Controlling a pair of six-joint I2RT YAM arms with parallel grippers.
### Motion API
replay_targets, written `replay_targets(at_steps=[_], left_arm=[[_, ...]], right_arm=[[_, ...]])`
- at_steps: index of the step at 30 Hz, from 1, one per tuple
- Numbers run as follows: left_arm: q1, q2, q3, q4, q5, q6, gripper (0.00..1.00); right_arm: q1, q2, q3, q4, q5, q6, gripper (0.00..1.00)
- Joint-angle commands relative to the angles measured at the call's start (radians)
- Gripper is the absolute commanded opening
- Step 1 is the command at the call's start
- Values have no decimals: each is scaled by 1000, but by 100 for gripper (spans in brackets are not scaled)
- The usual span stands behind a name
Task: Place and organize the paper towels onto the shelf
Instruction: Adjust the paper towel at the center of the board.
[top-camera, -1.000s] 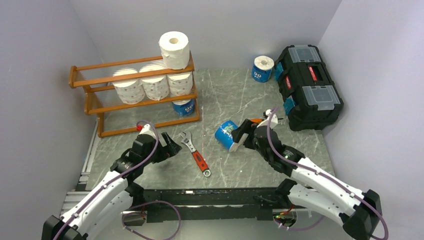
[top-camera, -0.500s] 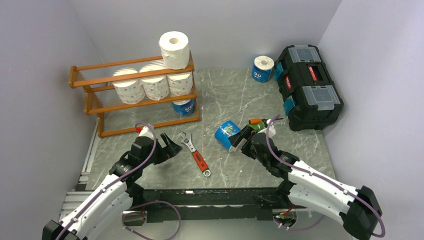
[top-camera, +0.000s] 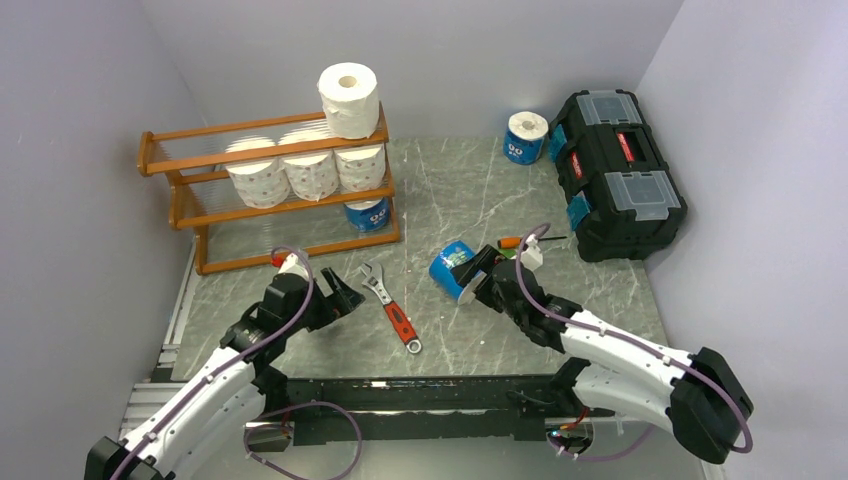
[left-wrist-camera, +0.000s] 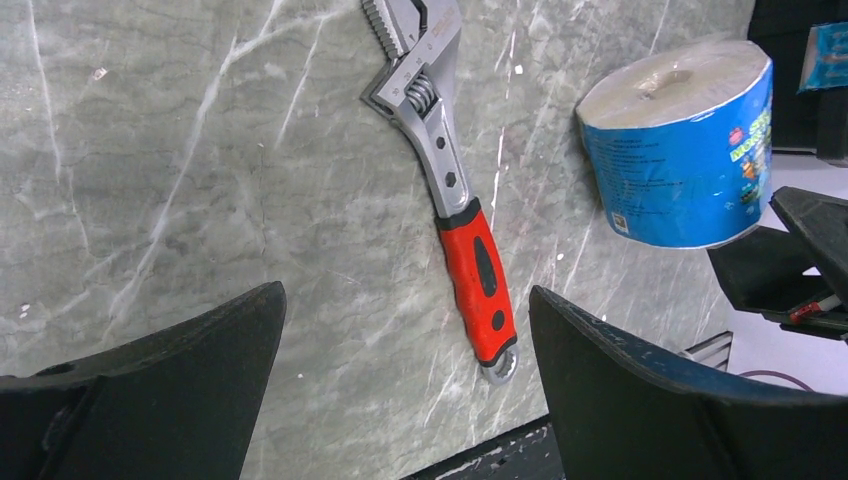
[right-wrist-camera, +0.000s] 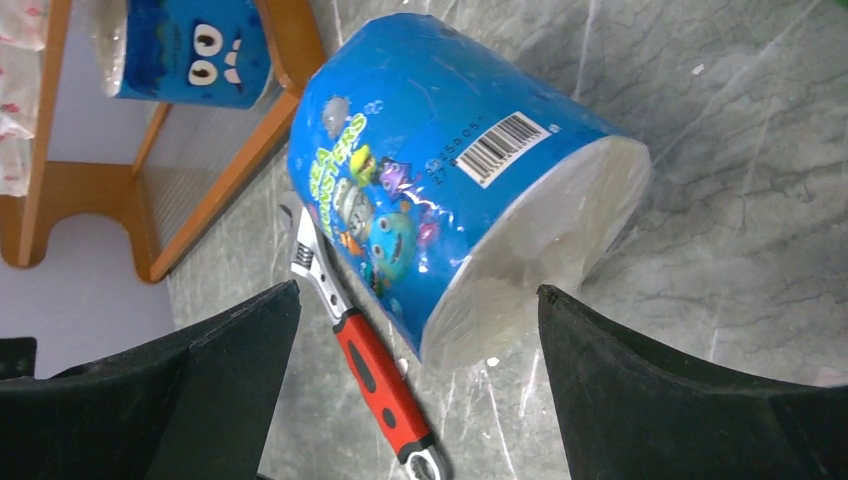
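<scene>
A blue-wrapped paper towel roll (top-camera: 452, 268) lies on its side mid-table. My right gripper (top-camera: 473, 277) is open just right of it; in the right wrist view the roll (right-wrist-camera: 460, 180) lies ahead of the spread fingers, near the gripper (right-wrist-camera: 418, 292) but ungripped. My left gripper (top-camera: 345, 297) hangs open and empty over bare table by the wrench; the left wrist view shows the gripper (left-wrist-camera: 405, 292) and the same roll (left-wrist-camera: 685, 150). The shelf (top-camera: 205, 157) carries a white roll (top-camera: 348, 98) on top, three printed rolls (top-camera: 290, 170) on the middle tier and a blue roll (top-camera: 367, 214) at the bottom. Another blue roll (top-camera: 526, 137) stands at the back.
A red-handled wrench (top-camera: 392, 308) lies between the two grippers. A black toolbox (top-camera: 615, 170) sits at the back right. A small orange and green tool (top-camera: 512, 241) lies right of the fallen roll. Walls close in on both sides.
My right gripper has dropped lower and shifted slightly left, closer to the lying blue roll. The roll and the left arm have stayed put.
</scene>
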Motion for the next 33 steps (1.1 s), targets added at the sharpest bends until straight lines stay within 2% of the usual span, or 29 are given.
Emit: replay_targets(at_steps=[1,6,13,26,30,33], left_arm=[[-1,22,-2,27,8,3,97],[-1,24,-8,33,10,1,97],[-1,32,-1,21,7,11,97],[0,38,3,17,-3,15,98],[-1,46,7,19,-4,15,97],[-2,50,7,22,-6,12,97]], right_arm=[[-10,23,2,64,-2,12,91],[-21,35,-1,69,-14,7,92],[-45,81,-76,263,-75,25,88],[-49,84,-211,562,-53,-34,79],[-49,99,-239,643,-56,-65,73],[-49,117,-243,663,-65,-79,63]])
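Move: The blue paper towel roll lies on its side just beyond my open right fingers, its middle about 4 cm ahead, 3 cm to the left and 5 cm below. From that hand, the wrench is some 18 cm left and 5 cm back, and the orange screwdriver handle about 9 cm right and 9 cm ahead, both about 10 cm down. From my left hand the roll is roughly 25 cm right, 4 cm ahead and 2 cm lower. I sink my right hand about 2 cm and ease it some 1 cm forward onto the near end of the blue roll, then tip the fingers up and roll the hand's left side up, each by less than 10 degrees. Meanwhile I close the fingers partway, bringing one against the blue side and the other against the plastic-covered end face. ##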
